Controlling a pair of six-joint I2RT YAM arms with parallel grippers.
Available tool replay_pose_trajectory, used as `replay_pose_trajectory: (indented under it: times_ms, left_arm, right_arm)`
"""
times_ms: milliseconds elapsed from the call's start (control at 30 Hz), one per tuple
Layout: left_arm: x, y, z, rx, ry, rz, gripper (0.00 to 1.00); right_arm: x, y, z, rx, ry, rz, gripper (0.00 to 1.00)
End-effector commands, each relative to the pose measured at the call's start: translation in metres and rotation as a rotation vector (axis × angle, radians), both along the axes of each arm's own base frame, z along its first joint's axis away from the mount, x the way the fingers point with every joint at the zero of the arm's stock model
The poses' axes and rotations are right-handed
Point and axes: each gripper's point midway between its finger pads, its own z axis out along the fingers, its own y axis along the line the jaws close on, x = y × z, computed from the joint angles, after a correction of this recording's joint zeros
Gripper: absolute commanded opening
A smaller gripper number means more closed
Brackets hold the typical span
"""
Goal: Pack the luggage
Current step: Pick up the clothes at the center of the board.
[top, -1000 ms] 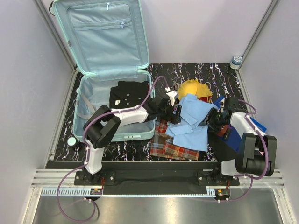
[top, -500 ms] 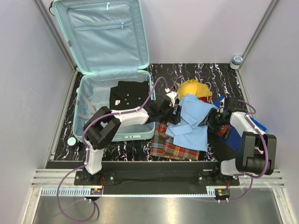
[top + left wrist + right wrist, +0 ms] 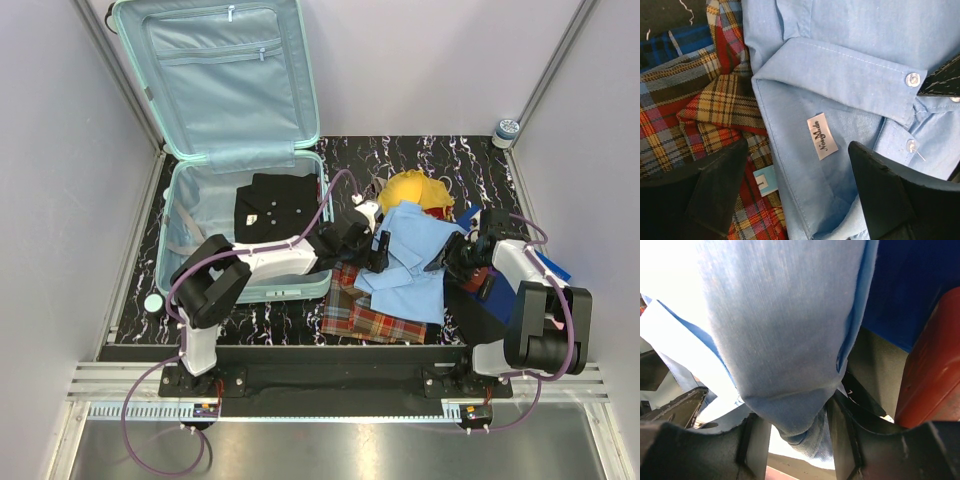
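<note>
The mint-green luggage (image 3: 180, 220) lies open at the left with its lid (image 3: 225, 80) leaning on the back wall. A black garment (image 3: 275, 205) rests in its lower half. A light blue shirt (image 3: 410, 255) lies on a plaid cloth (image 3: 370, 315) to the right of it. My left gripper (image 3: 372, 245) hovers open over the shirt's collar (image 3: 840, 65) and the plaid cloth (image 3: 705, 110), its jaws (image 3: 800, 185) wide apart. My right gripper (image 3: 445, 258) is at the shirt's right edge, with a bunched fold of the shirt (image 3: 785, 340) pinched between its fingers (image 3: 799, 445).
A yellow hat (image 3: 415, 188) sits behind the shirt. A dark blue item (image 3: 545, 265) and a dark garment (image 3: 470, 310) lie under the right arm, a red thing (image 3: 932, 370) beside that gripper. A tape roll (image 3: 507, 130) stands at the back right and a small white disc (image 3: 152, 302) at the left.
My left arm has shifted a little and its gripper has slid slightly nearer over the shirt's left edge. The right gripper has stayed in place, pinching the fold a bit tighter.
</note>
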Motion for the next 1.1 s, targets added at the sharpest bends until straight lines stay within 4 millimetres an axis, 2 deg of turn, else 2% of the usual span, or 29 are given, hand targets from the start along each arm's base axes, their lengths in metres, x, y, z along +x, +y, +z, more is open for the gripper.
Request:
replay_pose_trajectory:
  times_ms: [0,100,167,367,467,567,667,700,733,800,833,933,1067]
  left_arm:
    - [0.005,-0.008,0.016,-0.06,-0.03,0.019,0.86]
    - [0.004,-0.011,0.011,-0.06,-0.012,0.01,0.83]
    - [0.003,-0.013,0.011,-0.07,-0.008,0.004,0.75]
    - [-0.002,-0.025,0.029,-0.135,-0.022,-0.021,0.68]
    - [-0.01,-0.032,0.03,-0.168,0.005,-0.041,0.61]
    - [-0.013,-0.036,0.022,-0.163,0.026,-0.043,0.56]
    - [-0.015,-0.036,0.013,-0.152,0.046,-0.048,0.45]
    - [-0.015,-0.036,0.012,-0.153,0.048,-0.047,0.39]
    - [-0.015,-0.037,0.014,-0.157,0.043,-0.048,0.27]
    - [-0.015,-0.039,0.019,-0.164,0.029,-0.059,0.15]
    - [-0.015,-0.039,0.021,-0.168,0.018,-0.068,0.0]
    - [-0.016,-0.041,0.036,-0.183,-0.023,-0.098,0.0]
    - [-0.012,-0.033,0.062,-0.192,-0.105,-0.09,0.0]
  right_arm:
    - [0.006,0.006,0.003,0.037,-0.037,0.027,0.5]
    - [0.006,0.006,0.004,0.037,-0.039,0.028,0.5]
    - [0.005,0.006,0.003,0.037,-0.038,0.028,0.5]
    - [0.005,0.007,0.003,0.04,-0.035,0.026,0.48]
    - [0.006,0.007,0.004,0.041,-0.038,0.027,0.47]
    - [0.005,0.007,0.004,0.045,-0.034,0.026,0.46]
    - [0.005,0.007,0.004,0.046,-0.036,0.027,0.44]
    - [0.005,0.008,0.004,0.047,-0.036,0.027,0.42]
    - [0.005,0.008,0.005,0.052,-0.036,0.028,0.4]
    - [0.005,0.009,0.007,0.056,-0.042,0.028,0.33]
    - [0.005,0.01,0.009,0.06,-0.043,0.027,0.3]
    - [0.004,0.009,0.016,0.054,-0.044,0.024,0.16]
    - [0.002,0.006,0.038,0.028,-0.076,0.021,0.05]
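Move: The blue shirt is spread between the hands. From the left hand its middle lies some 6 cm to the right, about 1 cm back and 2 cm below; from the right hand it lies about 7 cm to the left, level. The plaid shirt showing beneath is roughly 5 cm left and 11 cm back of the left hand; the yellow hat, 15 cm ahead and 7 cm right of it. The red box is about 8 cm right and 3 cm back of the right hand. Sliding rightward about 2 cm and back about 1 cm over the blue shirt's left edge, the left hand dips its left side slightly and shuts its wide-open fingers, pinching the edge beside the label. The right hand stays in place at the other side and closes from half open around the bunched fold already between its fingers, edging up only at the very end. ##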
